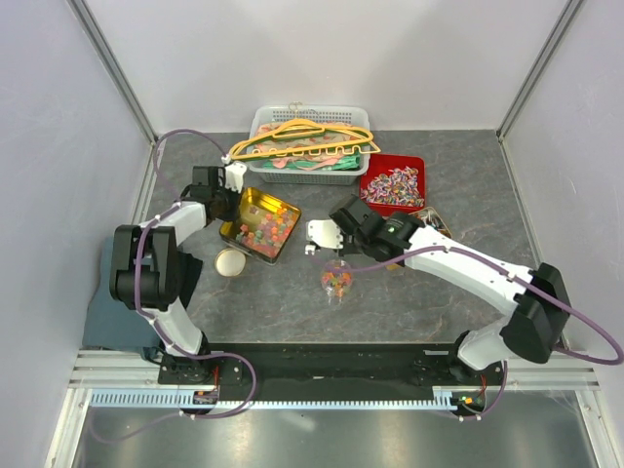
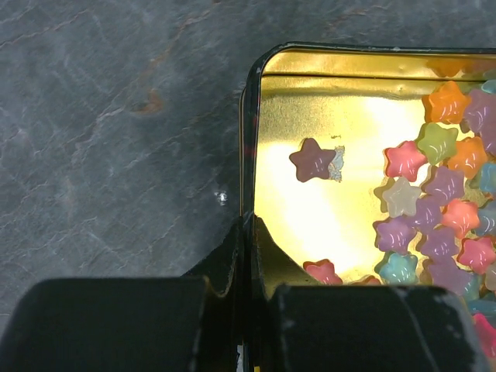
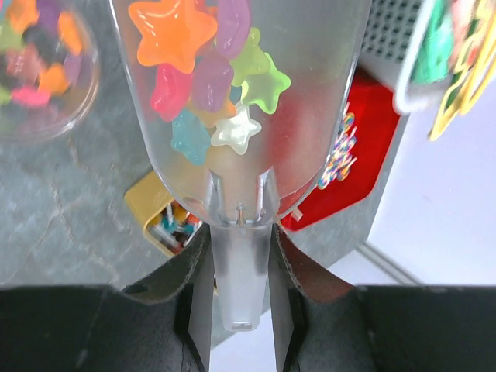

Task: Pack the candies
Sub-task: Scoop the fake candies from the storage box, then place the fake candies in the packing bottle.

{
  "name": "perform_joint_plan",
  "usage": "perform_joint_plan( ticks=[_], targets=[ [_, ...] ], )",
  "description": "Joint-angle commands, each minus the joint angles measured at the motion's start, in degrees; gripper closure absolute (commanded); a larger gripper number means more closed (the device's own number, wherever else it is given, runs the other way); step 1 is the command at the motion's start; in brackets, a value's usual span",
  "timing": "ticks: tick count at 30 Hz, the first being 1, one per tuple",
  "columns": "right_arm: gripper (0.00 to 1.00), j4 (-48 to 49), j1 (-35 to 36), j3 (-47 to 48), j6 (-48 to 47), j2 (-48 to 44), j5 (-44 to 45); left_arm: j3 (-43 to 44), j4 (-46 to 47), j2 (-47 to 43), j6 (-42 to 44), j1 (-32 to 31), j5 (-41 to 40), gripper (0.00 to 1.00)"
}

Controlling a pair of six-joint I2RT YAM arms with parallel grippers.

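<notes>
Star-shaped gummies in orange, pink, purple and yellow lie in an open gold tin, left of centre in the top view. My left gripper is shut on the tin's left wall, one finger inside and one outside. My right gripper is shut on the handle of a clear plastic scoop that holds several gummies. A clear cup with gummies stands just below the scoop. Wrapped candies fill a red tray.
A white basket with yellow hangers stands at the back. A round white lid lies near the tin. A small yellow box with coloured pieces sits beside the red tray. Grey walls close in both sides.
</notes>
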Motion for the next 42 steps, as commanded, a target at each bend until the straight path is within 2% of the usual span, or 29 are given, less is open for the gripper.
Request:
perform_joint_plan(
  ticks=[1, 9, 18, 31, 42],
  targets=[
    [1.0, -3.13, 0.08, -4.36, 1.92, -5.1, 1.96, 4.98, 2.28, 1.61, -5.1, 2.9, 4.95, 0.98],
    [1.0, -4.45, 0.78, -9.55, 0.95, -7.31, 8.28, 9.64, -0.17, 4.78, -8.62, 6.6, 7.33, 0.98],
    [1.0, -5.33, 5.17, -11.49, -2.12, -5.73, 16.01, 12.01, -2.9, 6.88, -10.46, 8.53, 8.03, 0.98],
    [1.0, -1.73, 8.61, -17.02, -6.61, -3.71, 24.54, 11.75, -4.13, 7.06, -10.82, 10.56, 8.91, 0.98],
    [1.0, 0.47, 10.19, -17.12, -9.6, -1.87, 30.43, 11.66, -4.4, 6.45, -10.99, 10.82, 8.91, 0.98]
  ],
)
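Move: The right hand holds the loaded clear scoop with its bowl reaching left. The clear storage box stands about 9 cm left of that hand, 4 cm back and 14 cm below, the brown tray 10 cm right and 7 cm ahead, the red tray 20 cm ahead and 6 cm right. The left hand has the candy tin by its left wall, the tin's middle about 7 cm right and 4 cm back; the storage box lies some 23 cm right and 17 cm back of it. Still gripping the scoop, the right hand draws about 6 cm to the right while sinking and coming back some 3–4 cm each, mostly in the first part, then chiefly rolls its left side down to some 30 degrees, lowering the bowl's lip towards the storage box. Meanwhile the left hand keeps its pinch on the tin's wall and carries the tin some 6 cm left and a little forward, away from the box, turning it 10–15 degrees counter-clockwise. ##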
